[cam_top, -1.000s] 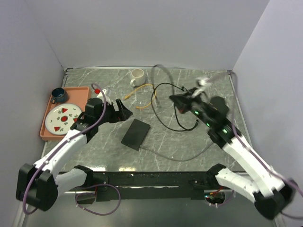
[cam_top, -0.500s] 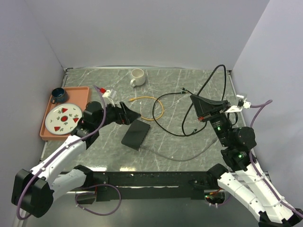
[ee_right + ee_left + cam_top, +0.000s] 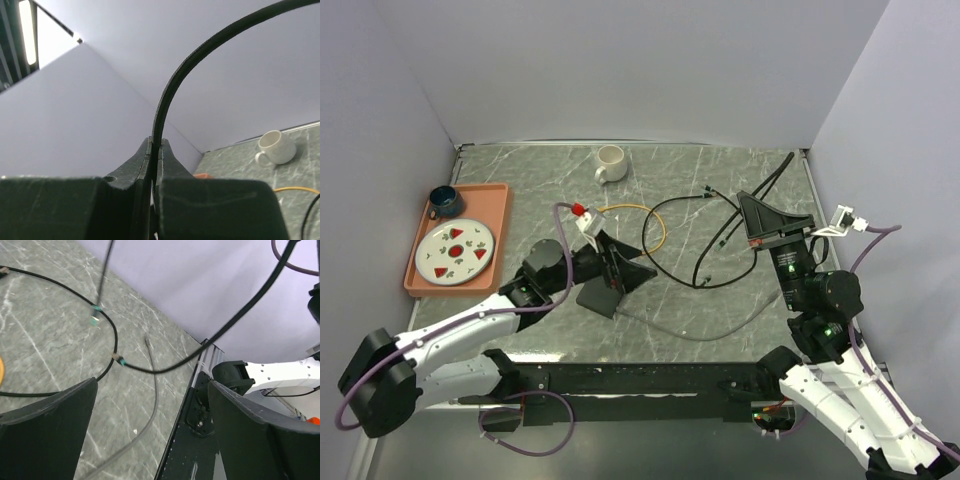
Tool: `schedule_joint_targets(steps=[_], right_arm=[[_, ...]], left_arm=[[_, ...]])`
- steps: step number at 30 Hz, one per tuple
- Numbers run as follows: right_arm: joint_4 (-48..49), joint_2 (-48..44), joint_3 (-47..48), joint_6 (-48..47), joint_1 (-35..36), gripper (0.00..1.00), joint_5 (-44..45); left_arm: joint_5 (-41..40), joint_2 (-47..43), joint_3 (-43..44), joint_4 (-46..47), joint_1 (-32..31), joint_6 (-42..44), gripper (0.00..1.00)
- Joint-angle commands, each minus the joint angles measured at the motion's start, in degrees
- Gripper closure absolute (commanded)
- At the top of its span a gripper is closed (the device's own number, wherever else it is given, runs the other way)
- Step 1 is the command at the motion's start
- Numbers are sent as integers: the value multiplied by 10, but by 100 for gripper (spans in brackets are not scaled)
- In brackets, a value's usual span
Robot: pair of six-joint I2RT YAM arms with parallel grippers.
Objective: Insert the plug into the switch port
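Note:
The flat black box [image 3: 595, 297] lies on the marble table, partly under my left gripper [image 3: 632, 262]. That gripper hovers over the box's far end, open and empty; in the left wrist view [image 3: 152, 385] only table and cables show between its fingers. The switch port is hidden. My right gripper [image 3: 744, 199] is lifted at the right and shut on the black cable [image 3: 172, 80], which arches up out of the closed jaws [image 3: 155, 142]. The cable loops over the table [image 3: 665, 205]. A small teal-tipped plug [image 3: 95, 316] sits along it, apart from both grippers.
An orange tray [image 3: 492, 198] at the left holds a strawberry plate [image 3: 432, 255] and a dark cup [image 3: 445, 201]. A white mug [image 3: 610, 162] stands at the back. A yellow cable [image 3: 630, 209] and a thin grey cable [image 3: 705, 332] lie mid-table.
My left arm has swung right and forward, from beside the tray to over the black box. My right arm pulled back and rose, lifting the black cable with it.

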Motion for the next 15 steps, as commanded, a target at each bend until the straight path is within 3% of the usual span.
schedule_joint_targets(steps=[1,4,15], right_arm=[[0,-20,21,71,-2,100,34],[-14,-26,32,98,-2,100,41],[-31,-57,29,137,-3,100,74]], left_arm=[[-48,32,-5,104,-49,36,2],[-80,59,-2,132,-80,58,1],[-78,171,40,202,-161,87,3]])
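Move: Ahead and to the right of the open left hand, about 8 cm out, 17 cm to the right and 8 cm lower, hangs the plug on the black cable held by the right hand. The cable's other green-banded end hangs some 14 cm to the left hand's right, roughly 1 cm back and 9 cm below. The black box lies level with it, about 10 cm left, 25 cm down. From the right hand, the plug is some 6 cm ahead, 2 cm left and 26 cm below. Reaching in under the raised cable, the left hand goes about 7 cm to the right while drawing back and sinking nearly 4 cm each, towards the hanging plug, fingers still wide open and turning slightly clockwise. The right hand keeps its pinch on the cable high up, rolling some 10 degrees with its left side rising as it drifts slightly right. ##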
